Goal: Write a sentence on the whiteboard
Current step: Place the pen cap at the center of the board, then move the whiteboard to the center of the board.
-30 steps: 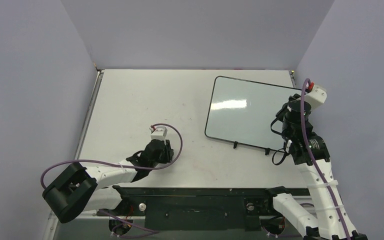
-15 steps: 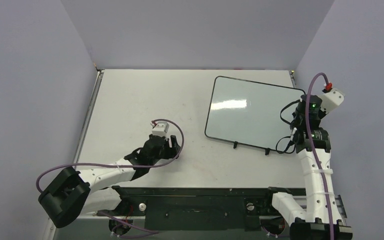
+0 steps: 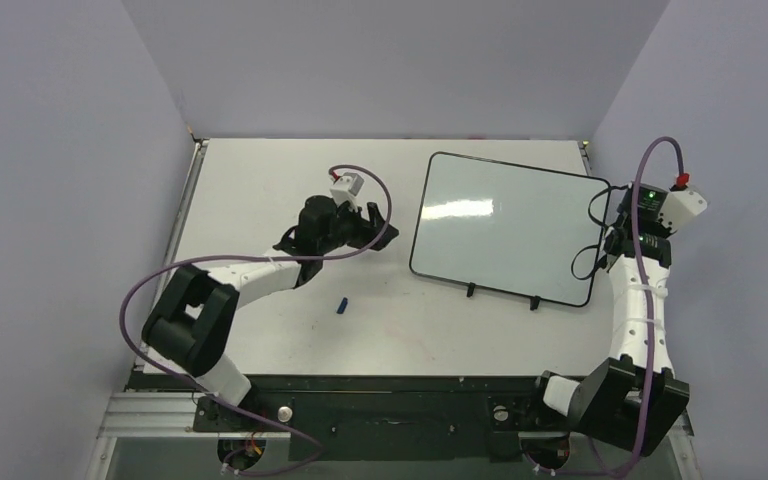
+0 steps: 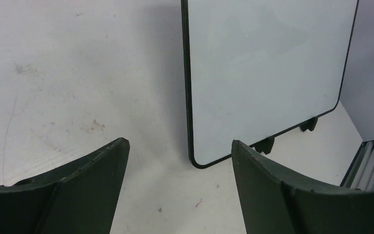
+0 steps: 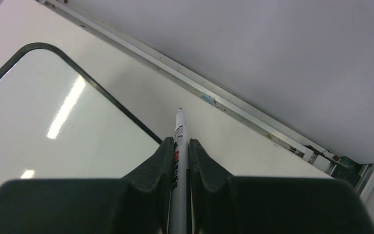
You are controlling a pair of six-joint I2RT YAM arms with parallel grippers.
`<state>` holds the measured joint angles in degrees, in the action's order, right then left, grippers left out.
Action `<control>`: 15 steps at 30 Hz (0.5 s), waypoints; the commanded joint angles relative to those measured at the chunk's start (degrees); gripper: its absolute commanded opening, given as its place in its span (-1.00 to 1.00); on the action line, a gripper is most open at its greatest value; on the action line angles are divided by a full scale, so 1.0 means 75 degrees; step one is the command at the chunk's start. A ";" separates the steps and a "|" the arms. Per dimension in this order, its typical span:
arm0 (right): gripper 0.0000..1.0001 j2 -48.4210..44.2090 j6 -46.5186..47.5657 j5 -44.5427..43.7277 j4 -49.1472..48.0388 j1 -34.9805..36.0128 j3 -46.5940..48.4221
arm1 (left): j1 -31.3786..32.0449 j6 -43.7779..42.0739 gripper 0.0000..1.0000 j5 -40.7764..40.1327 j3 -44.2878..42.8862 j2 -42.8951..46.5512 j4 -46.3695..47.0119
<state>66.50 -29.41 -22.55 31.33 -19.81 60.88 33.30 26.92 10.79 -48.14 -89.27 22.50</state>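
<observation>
The whiteboard [image 3: 505, 225] lies flat at the right of the table, black-framed, small feet on its near edge. Its face shows only glare; no sentence is in view on it. My left gripper [image 3: 380, 224] hovers just left of the board, open and empty. In the left wrist view its fingers [image 4: 102, 165] stand wide apart, framing the whiteboard [image 4: 268, 73] near its corner. My right gripper [image 5: 180, 141] is shut on a white marker [image 5: 179, 127], tip pointing at the right rail, beside the whiteboard [image 5: 39, 122]. From above, that right gripper [image 3: 628, 215] sits at the board's right edge.
A small blue cap [image 3: 342, 305] lies on the table in front of the left arm. A metal rail [image 5: 233, 105] runs along the table's right edge, with the wall right behind. The right wall stands close to the right arm.
The left arm swung from the table's front toward the board and its gripper opened; the blue cap now lies where it was. The right arm drew back to the board's right edge.
</observation>
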 commanded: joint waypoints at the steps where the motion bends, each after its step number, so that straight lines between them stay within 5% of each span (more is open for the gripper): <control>1: -1.00 0.0673 -0.0267 0.0517 -0.0491 -0.0545 -0.0043 | -0.0572 0.0291 0.49 0.2567 -0.0889 -0.1238 0.1670; 15: -1.00 0.1727 -0.0450 0.1425 -0.1187 -0.1269 -0.0346 | -0.1212 0.1719 0.43 0.4840 -0.3458 -0.4560 0.3723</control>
<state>78.87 -31.86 -13.98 26.33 -28.14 58.76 24.47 36.62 41.10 -67.99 -120.14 42.92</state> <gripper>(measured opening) 0.096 0.729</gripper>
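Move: The left hand hangs open and empty. The middle of the whiteboard's left edge is about 11 cm ahead and 7 cm to its right, roughly 13 cm below, and that edge's near corner is some 3 cm back and 4 cm right. The released pen cap lies about 12 cm back, 10 cm left and 14 cm below. The right hand still grips the pen; the middle of the board's right edge is roughly 9 cm ahead, straight under its line, about 19 cm down. The left arm carries its open gripper forward and rightward towards the board's left edge, some 9 cm in all while sinking nearly 3 cm, and its wrist turns clockwise by just under 20 degrees, with the hand's left side dipping about as much. Meanwhile the right arm, fingers still shut on the pen, mostly sinks, about 7.5 cm, and drifts some 3 cm to the right by the board's right edge, slowing almost to a stop, its left side rolling up around 10 degrees. ##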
